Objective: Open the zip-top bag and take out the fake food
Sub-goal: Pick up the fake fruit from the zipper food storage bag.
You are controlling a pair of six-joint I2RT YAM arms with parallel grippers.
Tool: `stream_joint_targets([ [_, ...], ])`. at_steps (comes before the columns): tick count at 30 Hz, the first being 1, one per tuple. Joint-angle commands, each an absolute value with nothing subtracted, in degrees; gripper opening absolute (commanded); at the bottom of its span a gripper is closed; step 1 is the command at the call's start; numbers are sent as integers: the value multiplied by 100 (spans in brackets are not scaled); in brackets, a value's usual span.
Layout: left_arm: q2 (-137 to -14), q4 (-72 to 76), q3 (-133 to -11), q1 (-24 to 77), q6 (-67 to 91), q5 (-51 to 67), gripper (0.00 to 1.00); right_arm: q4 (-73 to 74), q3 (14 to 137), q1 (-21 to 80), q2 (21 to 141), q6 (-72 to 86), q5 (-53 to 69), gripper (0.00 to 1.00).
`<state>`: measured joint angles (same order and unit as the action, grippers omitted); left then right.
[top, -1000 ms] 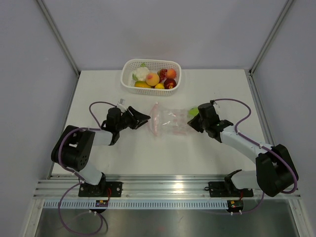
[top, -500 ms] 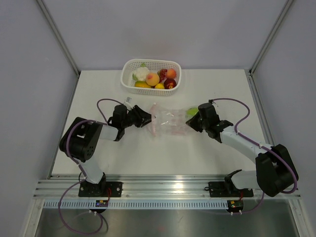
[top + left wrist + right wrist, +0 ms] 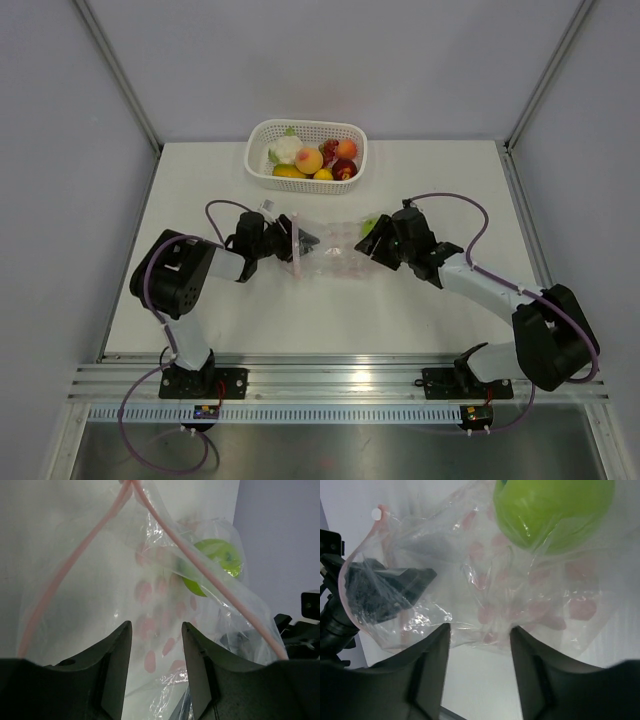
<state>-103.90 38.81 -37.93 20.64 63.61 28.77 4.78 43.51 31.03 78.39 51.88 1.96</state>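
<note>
The clear zip-top bag [image 3: 335,252] lies mid-table with its pink zip strip [image 3: 297,250] parted on the left. My left gripper [image 3: 303,243] is open, its fingers reaching into the bag's mouth [image 3: 100,555]. A green apple [image 3: 216,560] of the fake food sits deep inside, near the bag's closed end [image 3: 369,226]. My right gripper [image 3: 377,247] is open at that closed end. The plastic edge [image 3: 520,625] lies just in front of its fingertips, and the apple [image 3: 555,510] is beyond it. Through the film the right wrist view shows the left gripper [image 3: 385,592].
A white perforated basket [image 3: 305,124] stands at the back of the table, holding several fake fruits and vegetables [image 3: 309,160]. Grey walls enclose the table on three sides. The arms' bases and a metal rail [image 3: 340,385] run along the near edge.
My left gripper has pushed right, into the bag's mouth. My right gripper has opened and let go of the bag's closed end. The bag and apple have shifted slightly left.
</note>
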Motion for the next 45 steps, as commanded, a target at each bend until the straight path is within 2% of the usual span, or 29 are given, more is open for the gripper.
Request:
stream_joint_targets([
  [1,-10398,4104,-4008,2092,6275,3041,47,597,4614,3129,7532,4677,35,66],
  [3,-10371,4087,-3990,2100,6267,3023,47,763,4684,3129,7497,4597,-184,74],
  [10,-10397,4113,-4025,2118,6267,3050,47,1423,5124,3129,7550,4281,-816,77],
  [15,-10345,4043,-4034,2118,6223,3032,47,1775,5352,3129,7489,4070,-1001,84],
  [16,-10353,4043,-4034,2118,6214,3015,47,1819,5370,3129,7445,4061,-1211,89],
  [19,-10388,4043,-4043,2118,6214,3015,47,1889,5431,3129,7321,3955,-1598,92],
  [26,-10397,4052,-4052,2118,6205,3015,47,2320,6116,2866,8023,3955,-1872,94],
  [34,-10398,4096,-4043,2136,6223,3050,47,2294,6705,2241,9174,4034,-1310,95],
  [43,-10397,4122,-4043,2153,6231,3050,47,1969,6891,2083,9922,4104,-1152,95],
  [45,-10397,4122,-4034,2162,6231,3059,47,1777,6838,2074,10037,4183,-1029,93],
])
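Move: The green fake fruit, still inside the bag, lies about 8 cm ahead of my right hand, 1 cm to its right and some 5 cm lower. The bag's mouth is roughly 17 cm to the left of my right hand, 3 cm farther out and 3 cm below; the white basket is about 24 cm ahead and 15 cm left, 5 cm lower. From my left hand the green fruit is about 4 cm ahead and 15 cm to the right, 1 cm below. I lift my right hand off the bag and away to the right, about 5 cm sideways and as much up, spreading my half-open fingers wide. Then I swing it forward about 8 cm and down nearly as far, tilting the fingers some 20 degrees steeper, so they come down open on both sides of the green fruit from outside the plastic. My left hand stays in the bag's mouth, fingers parted, holding it open. ##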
